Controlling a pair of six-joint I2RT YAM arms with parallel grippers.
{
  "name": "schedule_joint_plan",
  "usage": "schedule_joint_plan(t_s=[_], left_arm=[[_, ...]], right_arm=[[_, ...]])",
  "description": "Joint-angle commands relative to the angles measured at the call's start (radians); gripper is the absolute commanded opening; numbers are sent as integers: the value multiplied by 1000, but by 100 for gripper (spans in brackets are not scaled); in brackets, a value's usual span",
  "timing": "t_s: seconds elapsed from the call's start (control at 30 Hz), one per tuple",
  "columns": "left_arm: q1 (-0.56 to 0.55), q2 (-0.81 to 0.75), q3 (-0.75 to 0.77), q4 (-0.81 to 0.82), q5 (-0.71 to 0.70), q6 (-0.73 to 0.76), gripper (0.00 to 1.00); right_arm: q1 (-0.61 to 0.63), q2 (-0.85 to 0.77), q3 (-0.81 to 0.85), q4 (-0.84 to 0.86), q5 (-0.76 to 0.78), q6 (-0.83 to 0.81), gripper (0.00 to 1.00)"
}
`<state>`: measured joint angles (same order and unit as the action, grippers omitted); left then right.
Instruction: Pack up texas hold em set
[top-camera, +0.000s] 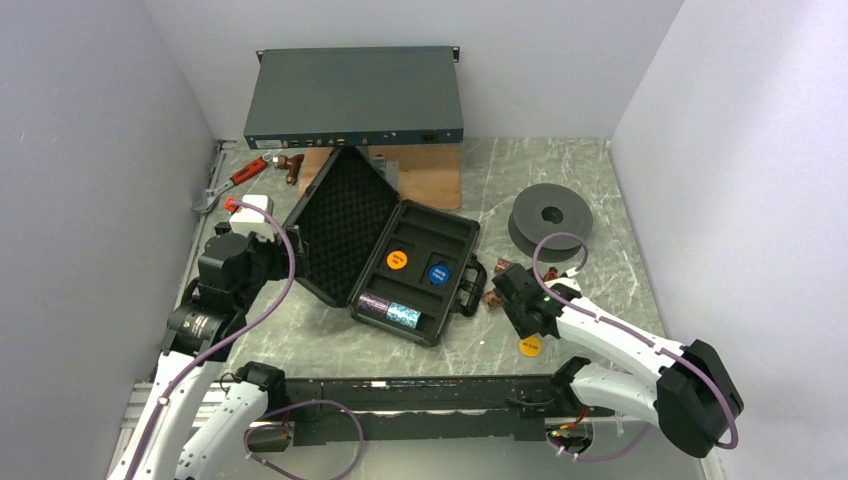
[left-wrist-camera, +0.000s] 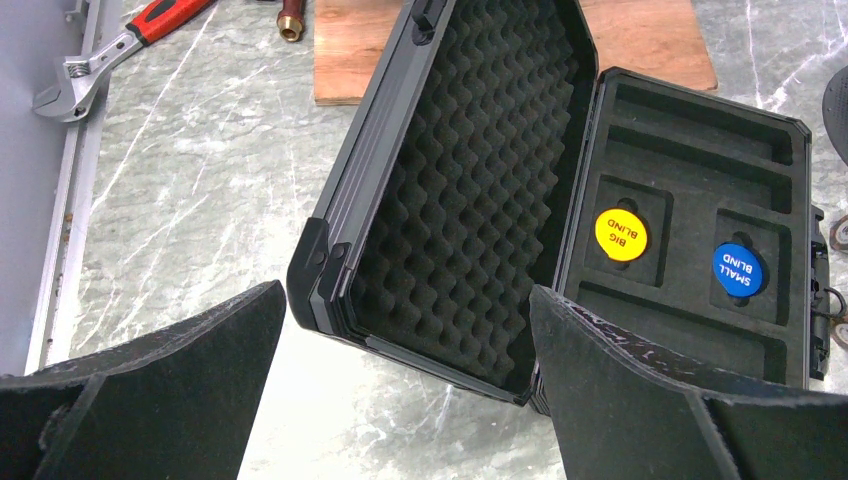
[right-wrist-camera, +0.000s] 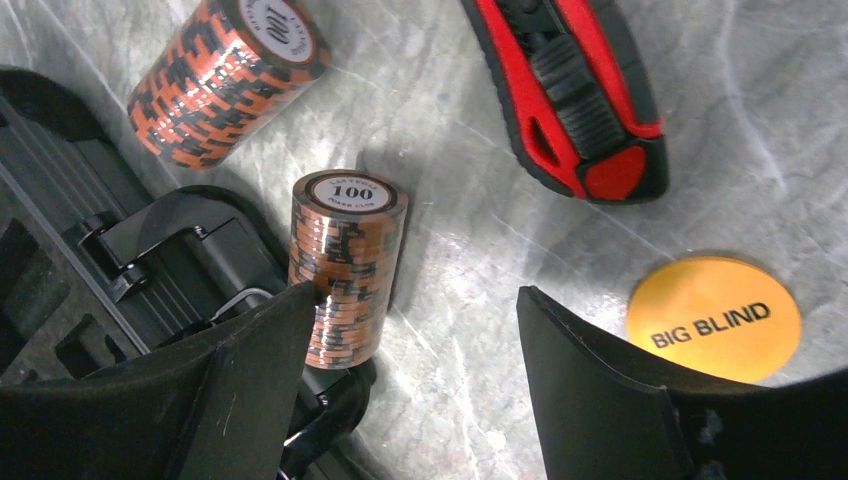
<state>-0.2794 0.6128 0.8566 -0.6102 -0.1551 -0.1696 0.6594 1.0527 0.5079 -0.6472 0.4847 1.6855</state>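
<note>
The black case (top-camera: 345, 222) lies open mid-table, its foam lid (left-wrist-camera: 470, 200) raised. In its base sit a yellow-orange disc (left-wrist-camera: 621, 235), a blue disc (left-wrist-camera: 738, 268), and purple and teal chip rolls (top-camera: 390, 310). My left gripper (left-wrist-camera: 405, 300) hangs open just left of the lid, holding nothing. My right gripper (right-wrist-camera: 415, 300) is open by the case handle (right-wrist-camera: 190, 235). Its left finger (right-wrist-camera: 260, 350) rests against a brown chip roll (right-wrist-camera: 345, 265), while the right finger stands well apart from it. A second brown roll (right-wrist-camera: 230, 75) lies beyond. A yellow BIG BLIND disc (right-wrist-camera: 715, 318) lies on the table.
A red-black handled tool (right-wrist-camera: 575, 90) lies just past the right gripper. The grey rack unit (top-camera: 355, 97) fills the back. A dark spool (top-camera: 550, 215) sits at the right, a brown board (top-camera: 420, 175) behind the case, and a red-handled wrench (left-wrist-camera: 100, 60) at the far left.
</note>
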Motion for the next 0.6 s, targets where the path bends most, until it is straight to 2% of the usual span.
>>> schedule_joint_plan(t_s=[0.0, 0.17, 0.4, 0.57], left_arm=[[-4, 2, 2, 23, 6, 7, 99], [-4, 2, 4, 21, 4, 7, 99], [-6, 1, 2, 20, 3, 7, 99], [-6, 1, 3, 21, 3, 7, 99]], right_arm=[[-22, 30, 30, 60, -16, -52, 75], [-34, 61, 34, 89, -26, -76, 73], [-43, 88, 52, 97, -18, -132, 49], [-44, 99, 46, 109, -18, -171, 46]])
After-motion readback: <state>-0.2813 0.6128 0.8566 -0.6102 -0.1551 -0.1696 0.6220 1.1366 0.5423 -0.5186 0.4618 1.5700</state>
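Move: Lying about 3 cm ahead of the right hand, 2 cm to its left and perhaps 1 cm lower is the near orange-black chip stack. The second chip stack is some 7 cm beyond it and 2 cm to its right; the case handle is about 3 cm farther out and 5 cm left of it. The red utility knife lies roughly 3 cm ahead and 9 cm right of the hand. From the left hand, the near stack lies about 44 cm right, level in reach, and 23 cm below. Sliding forward and somewhat left at almost constant height, the right hand goes about 3 cm to bring the near chip stack from beside the left-forward finger to midway between the fingertips. Its fingers first stay wide, then narrow from three-quarters to just under half open around the stack's sides, with the wrist barely turning; a grip can't yet be seen. ##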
